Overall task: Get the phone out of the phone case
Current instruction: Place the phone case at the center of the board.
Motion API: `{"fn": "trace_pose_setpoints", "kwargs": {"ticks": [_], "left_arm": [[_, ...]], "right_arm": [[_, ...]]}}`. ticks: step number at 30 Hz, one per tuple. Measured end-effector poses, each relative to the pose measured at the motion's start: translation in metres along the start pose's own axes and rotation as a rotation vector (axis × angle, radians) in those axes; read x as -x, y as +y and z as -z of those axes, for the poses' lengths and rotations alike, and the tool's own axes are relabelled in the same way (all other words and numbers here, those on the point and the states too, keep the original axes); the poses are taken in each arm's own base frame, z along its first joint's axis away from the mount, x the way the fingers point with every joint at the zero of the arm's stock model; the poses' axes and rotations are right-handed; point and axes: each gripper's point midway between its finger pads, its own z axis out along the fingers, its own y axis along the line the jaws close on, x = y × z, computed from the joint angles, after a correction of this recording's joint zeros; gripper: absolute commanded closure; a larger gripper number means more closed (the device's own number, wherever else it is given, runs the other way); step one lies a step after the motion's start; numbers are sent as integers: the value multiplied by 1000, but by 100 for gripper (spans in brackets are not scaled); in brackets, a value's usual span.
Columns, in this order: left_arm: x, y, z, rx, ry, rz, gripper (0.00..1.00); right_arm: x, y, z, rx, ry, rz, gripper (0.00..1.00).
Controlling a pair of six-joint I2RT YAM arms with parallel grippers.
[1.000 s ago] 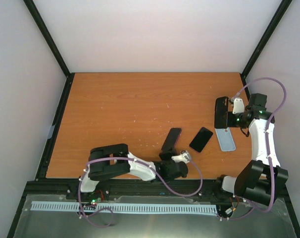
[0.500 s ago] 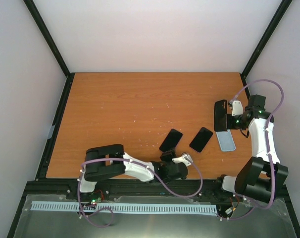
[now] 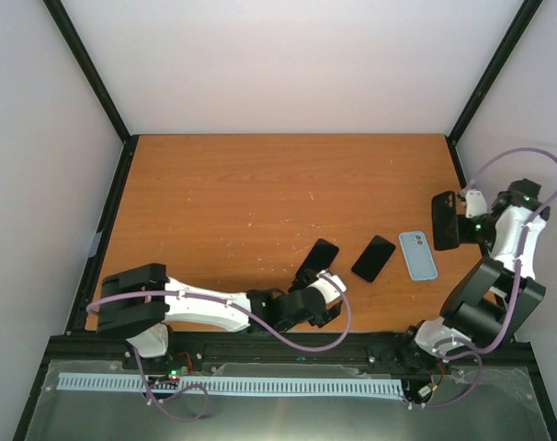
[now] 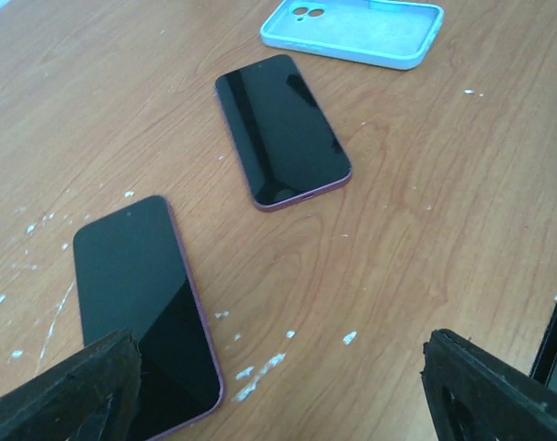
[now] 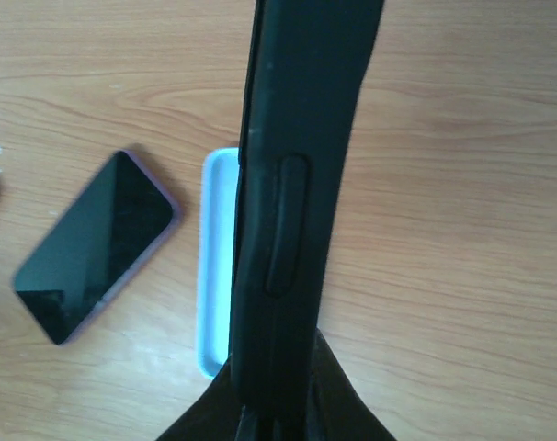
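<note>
Two dark phones with purple edges lie flat on the wooden table: one [image 3: 317, 258] [image 4: 141, 303] just ahead of my left gripper [image 3: 323, 287] [image 4: 278, 390], the other [image 3: 373, 258] [image 4: 280, 129] [image 5: 95, 243] to its right. The left gripper is open and empty; one finger [image 4: 67, 395] overlaps the near phone's corner. At the table's right edge my right gripper [image 3: 457, 222] [image 5: 288, 409] is shut on a black phone case [image 3: 443, 220] [image 5: 297, 184], held on edge above the table. Whether a phone sits inside it, I cannot tell.
A light-blue phone case [image 3: 417, 254] [image 4: 357, 32] [image 5: 216, 266] lies open side up beside the right-hand phone. White specks mark the wood near the left gripper. Black frame posts and white walls border the table on three sides.
The left gripper opened and let go of the near phone, which now lies flat. The right arm carried the black case to the right, uncovering the light-blue case.
</note>
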Motion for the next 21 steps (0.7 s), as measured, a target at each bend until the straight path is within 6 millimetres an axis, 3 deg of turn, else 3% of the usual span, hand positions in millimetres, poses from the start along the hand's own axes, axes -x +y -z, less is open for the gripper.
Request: {"fn": "trace_pose_setpoints", "kwargs": {"ticks": [5,8,15,21], "left_arm": [[-5,27,8,-14,-2,125,13],[-5,43,14,-3,-20,180,13],[3,47,21,-22,-63,233,13],[-5,50,29,-25,-62,253,12]], "right_arm": [[-7,-49,10,-38,49,-19,97],[-18,-71,5,-36,109,-20,97],[-50,-80,-21,40,271,-30,97],[-55,-89,-36,93,319,-2,97]]}}
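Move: Beside the blue case, the bare right-hand edge of the board, where the held black case is headed, lies about 8 cm right, 2 cm back and 13 cm below the right hand. The blue case is about 6 cm left and 4 cm back of that hand, the first phone 20 cm left and 4 cm back. From the left hand that edge spot is some 47 cm right and 12 cm ahead; the second phone is 7 cm straight ahead and 10 cm below. Carrying the black case in a still-closed pinch, the right hand swings about 8 cm right, away from the blue case, then sinks about 7 cm towards the board's right edge, drawing back slightly as its fingers tip some 20 degrees nearer to straight down. The left hand, empty and wide open, draws about 5 cm left with a little forward and up, away from the second phone. ##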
